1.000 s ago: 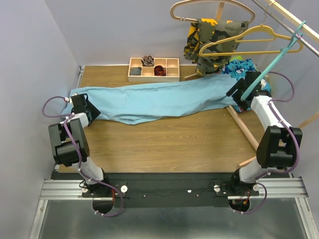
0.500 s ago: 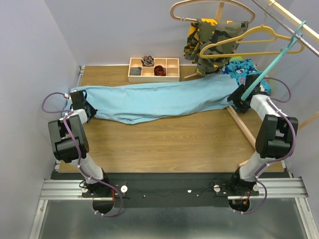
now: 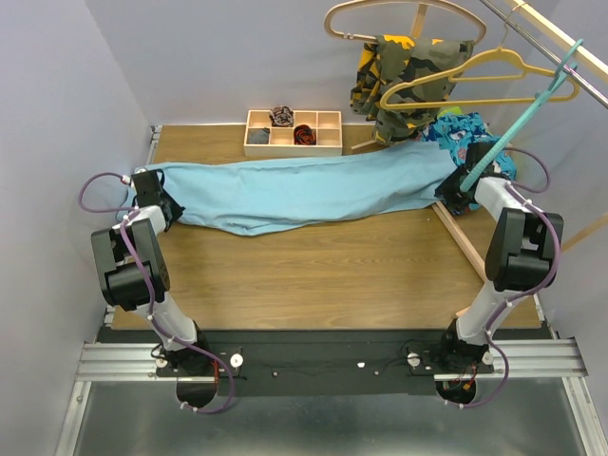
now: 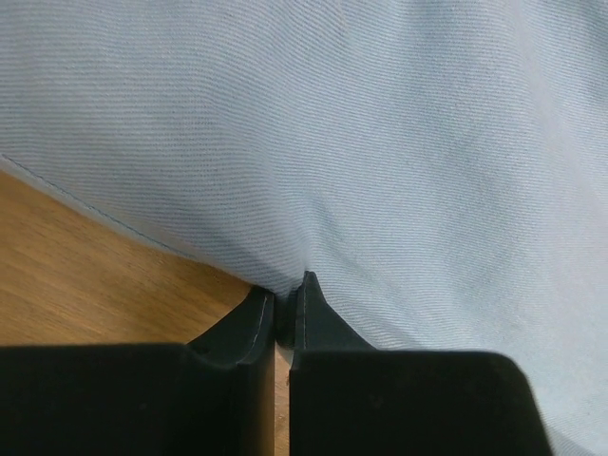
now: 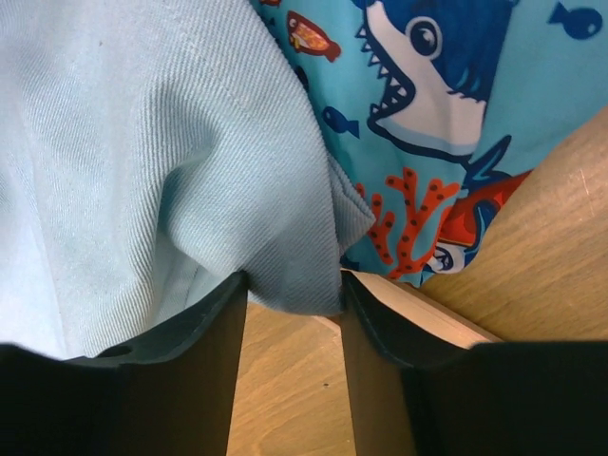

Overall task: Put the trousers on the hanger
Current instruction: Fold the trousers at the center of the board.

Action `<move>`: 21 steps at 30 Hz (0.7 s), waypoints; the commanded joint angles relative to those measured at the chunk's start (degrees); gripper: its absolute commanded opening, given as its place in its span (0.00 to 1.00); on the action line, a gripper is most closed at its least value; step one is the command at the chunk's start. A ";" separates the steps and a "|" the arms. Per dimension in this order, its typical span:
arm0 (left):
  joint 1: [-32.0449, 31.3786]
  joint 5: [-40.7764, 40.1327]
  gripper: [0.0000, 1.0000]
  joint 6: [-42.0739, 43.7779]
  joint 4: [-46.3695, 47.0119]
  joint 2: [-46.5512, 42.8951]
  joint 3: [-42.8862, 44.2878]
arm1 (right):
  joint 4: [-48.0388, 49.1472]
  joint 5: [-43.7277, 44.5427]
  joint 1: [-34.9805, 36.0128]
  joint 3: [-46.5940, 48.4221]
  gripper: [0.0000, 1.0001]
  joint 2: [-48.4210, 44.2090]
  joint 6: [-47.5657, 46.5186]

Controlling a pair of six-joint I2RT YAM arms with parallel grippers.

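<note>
The light sky-blue trousers (image 3: pixel 304 190) lie stretched left to right across the wooden table (image 3: pixel 313 275). My left gripper (image 3: pixel 160 198) is at their left end; in the left wrist view it (image 4: pixel 282 290) is shut on the trousers' (image 4: pixel 380 142) edge. My right gripper (image 3: pixel 458 190) is at their right end. In the right wrist view it (image 5: pixel 294 285) stands open, and a fold of the trousers (image 5: pixel 142 142) fills the gap between its fingers. The teal hanger (image 3: pixel 522 109) hangs slanted from the rail, just above the right gripper.
A shark-print cloth (image 5: pixel 446 76) lies right behind the trousers' right end. A camouflage garment (image 3: pixel 408 71), a yellow hanger (image 3: pixel 475 81) and a pale wooden hanger (image 3: pixel 399 14) hang at the back right. A compartment tray (image 3: pixel 293 133) stands at the back. A wooden slat (image 3: pixel 465 247) borders the right side.
My left gripper has shut on the trousers' left edge and shifted slightly back. My right gripper has moved in onto the right end, and its jaws have narrowed round the fold.
</note>
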 commanded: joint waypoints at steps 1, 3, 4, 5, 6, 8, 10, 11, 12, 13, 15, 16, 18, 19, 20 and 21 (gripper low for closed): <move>0.92 -1.44 0.02 1.71 -0.17 0.14 2.32 | 2.22 0.02 -0.70 2.25 0.46 2.45 -0.74; 1.09 -1.62 0.02 1.79 -0.35 0.05 2.67 | 2.49 -0.42 -0.78 2.60 0.43 2.45 -0.48; 1.01 -1.70 0.02 1.79 -0.35 0.05 2.68 | 2.57 -0.51 -0.70 2.69 0.38 2.54 -0.56; 1.01 -1.71 0.02 1.71 -0.35 0.14 2.76 | 2.58 -0.25 -0.70 2.87 0.35 2.71 -0.56; 1.01 -1.79 0.02 1.79 -0.35 0.31 3.02 | 2.58 -0.24 -0.78 3.22 0.32 2.80 -0.65; 1.09 -1.71 0.02 1.88 -0.61 0.66 3.29 | 2.58 -0.16 -0.70 3.57 0.29 3.67 -0.82; 1.18 -1.71 0.02 1.88 -0.61 0.75 3.64 | 2.66 -0.24 -0.78 3.92 0.29 4.12 -1.18; 1.18 -1.71 0.02 1.79 -0.70 0.75 3.64 | 2.66 -0.24 -0.70 4.01 0.29 4.29 -1.09; 1.09 -1.71 0.02 1.88 -0.79 0.75 3.82 | 2.66 -0.42 -0.78 4.01 0.29 4.56 -1.18; 1.18 -1.79 0.01 1.88 -0.79 0.75 3.82 | 2.66 -0.51 -0.70 3.75 0.29 4.56 -1.09; 1.27 -1.79 0.01 1.97 -0.96 0.58 4.08 | 2.84 -0.42 -0.70 3.49 0.29 4.56 -1.09; 1.18 -1.79 0.01 2.06 -0.96 0.49 4.08 | 2.93 -0.33 -0.70 3.22 0.22 4.64 -1.18; 1.35 -1.79 0.01 2.15 -1.23 0.32 4.43 | 3.02 -0.24 -0.78 3.05 0.07 4.73 -1.26; 1.27 -1.71 0.01 2.23 -1.32 0.14 4.52 | 3.02 -0.16 -0.70 2.96 0.01 4.39 -1.26; 1.27 -1.79 0.01 2.32 -1.40 -0.12 4.69 | 3.02 0.19 -0.70 2.96 0.01 4.03 -1.09; 1.27 -2.05 0.01 2.41 -1.67 -0.47 4.87 | 3.02 1.42 -0.70 2.87 0.01 3.60 -0.83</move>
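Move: The right hand stands half open over the cuff end of the trousers; the hem to be pinched is about 2 cm ahead and 1 cm below. The shark-print cloth is centred roughly 12 cm ahead and 6 cm right of this hand. The nearest part of the wooden bar passes about 2 cm to the hand's right and 3 cm below. From the left hand, still gripping the waist end, that hem is some 74 cm right and 4 cm ahead. Forward by about 2 cm, almost level, the right hand slides its half-open fingers farther over the hem towards the shark-print cloth, and they close almost shut, pinching a fold of the trousers between the tips. The left hand stays nearly in place and keeps its hold on the waist end. ##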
